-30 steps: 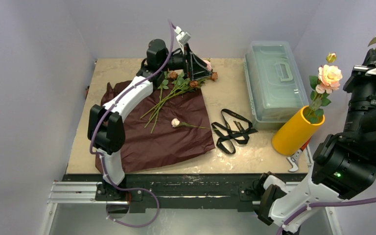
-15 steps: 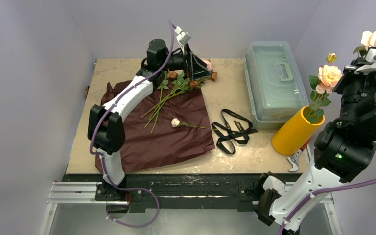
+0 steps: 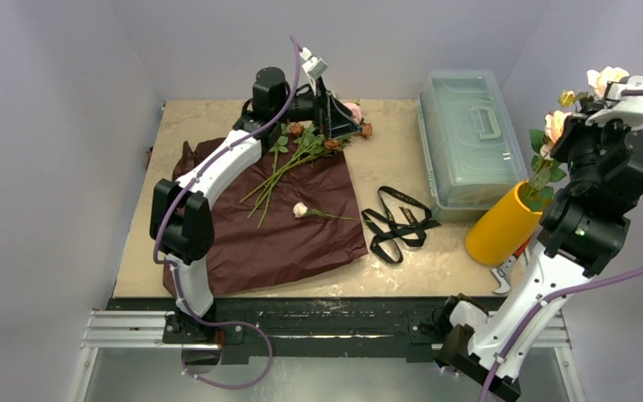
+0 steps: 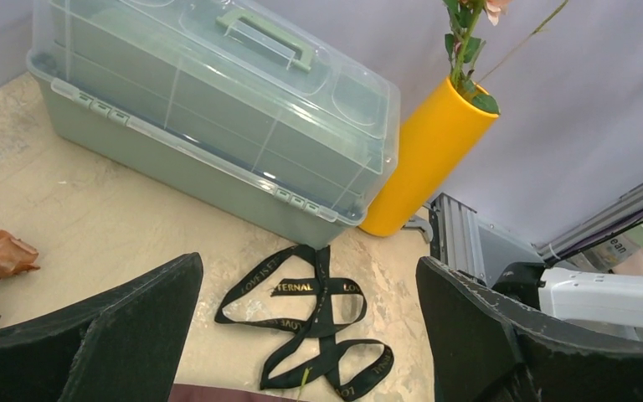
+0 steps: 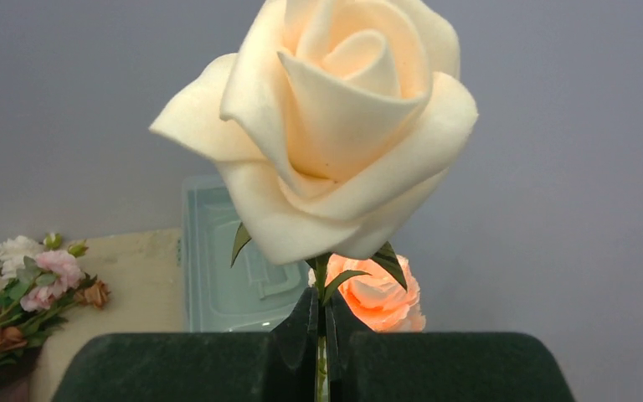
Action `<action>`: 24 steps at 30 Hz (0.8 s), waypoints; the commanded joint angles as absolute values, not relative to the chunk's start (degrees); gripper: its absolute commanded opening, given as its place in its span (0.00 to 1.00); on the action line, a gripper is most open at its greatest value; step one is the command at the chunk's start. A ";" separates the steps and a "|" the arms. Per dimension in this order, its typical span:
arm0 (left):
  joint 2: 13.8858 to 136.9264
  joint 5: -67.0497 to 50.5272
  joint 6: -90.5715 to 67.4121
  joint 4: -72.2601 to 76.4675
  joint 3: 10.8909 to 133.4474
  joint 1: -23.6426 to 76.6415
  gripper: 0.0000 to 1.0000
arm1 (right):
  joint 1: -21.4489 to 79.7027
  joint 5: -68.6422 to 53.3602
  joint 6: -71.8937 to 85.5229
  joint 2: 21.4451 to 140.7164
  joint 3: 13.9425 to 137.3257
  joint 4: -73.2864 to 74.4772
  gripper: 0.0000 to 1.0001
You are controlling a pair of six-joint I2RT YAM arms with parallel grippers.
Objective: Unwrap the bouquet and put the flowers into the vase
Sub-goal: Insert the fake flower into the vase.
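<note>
The bouquet lies opened: loose flowers (image 3: 301, 151) with green stems rest on the flat maroon paper (image 3: 276, 226), and a small pale rose (image 3: 300, 209) lies apart from them. My left gripper (image 3: 335, 117) hovers open over the flower heads at the back, with nothing between its fingers (image 4: 308, 264). The yellow vase (image 3: 502, 226) leans at the right edge and holds a peach rose (image 3: 555, 126). My right gripper (image 5: 321, 335) is shut on the stem of a cream rose (image 5: 326, 126), held high above and to the right of the vase mouth (image 3: 607, 79).
A clear plastic box (image 3: 469, 138) with a handle stands at the back right, close to the vase (image 4: 427, 159). A black ribbon (image 3: 398, 222) lies loose between the paper and the box. A small metal tool (image 3: 502, 276) sits at the table's right front corner.
My right arm has swung left and down with the cream rose, bringing it nearer the peach rose and the vase. The left arm has not moved.
</note>
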State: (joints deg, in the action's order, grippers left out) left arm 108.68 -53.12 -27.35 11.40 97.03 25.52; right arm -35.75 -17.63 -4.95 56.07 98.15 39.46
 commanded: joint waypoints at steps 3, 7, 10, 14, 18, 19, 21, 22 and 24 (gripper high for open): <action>106.70 -51.30 -24.59 10.07 97.29 25.01 1.00 | -36.07 -21.50 -7.01 57.06 93.95 37.99 0.00; 109.17 -45.82 -29.11 6.25 99.97 23.72 1.00 | -36.08 -20.83 -11.56 55.83 89.85 39.87 0.00; 110.28 -43.49 -29.49 3.01 100.95 22.53 1.00 | -36.06 -19.45 -15.10 55.31 88.78 42.69 0.00; 109.54 -41.32 -27.41 0.30 99.82 21.49 1.00 | -36.04 -16.62 -19.23 54.84 87.91 46.34 0.00; 109.16 -40.07 -27.25 0.09 98.74 20.97 1.00 | -36.08 -17.04 -20.32 53.80 86.76 47.20 0.23; 109.08 -39.62 -27.24 0.09 98.47 20.80 1.00 | -36.04 -17.62 -20.31 53.91 87.12 47.58 0.35; 109.32 -38.09 -27.16 -2.85 98.37 20.39 1.00 | -36.05 -19.07 -20.03 54.55 88.21 48.75 0.48; 109.49 -37.07 -27.28 -3.90 98.45 19.94 1.00 | -36.04 -19.71 -19.71 55.06 89.06 49.56 0.54; 109.51 -35.68 -28.16 -4.69 98.03 18.59 1.00 | -36.04 -20.90 -19.30 56.04 91.23 51.17 0.63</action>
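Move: The right hand, holding the pale rose by its stem just under the head, is high above the vase; the vase mouth lies about 26 cm below it, 2 cm back and 2 cm right. The peach rose already in the vase is 7 cm ahead, 4 cm right, 8 cm lower; the clear box is 22 cm ahead and 7 cm left. From the open left hand, the pink flowers are some 22 cm ahead, 5 cm right and 28 cm down; the vase mouth is about 47 cm right, 17 cm back. Down about 10 cm goes the right hand, first easing a little forward and then back again, sinking the rose's stem towards the vase mouth while tipping nearly 20 degrees nose-down; near the bottom its fingers open past halfway and let go of the stem. The left hand, fingers still wide open, moves forward, left and down towards the pink flowers, swinging counter-clockwise. ##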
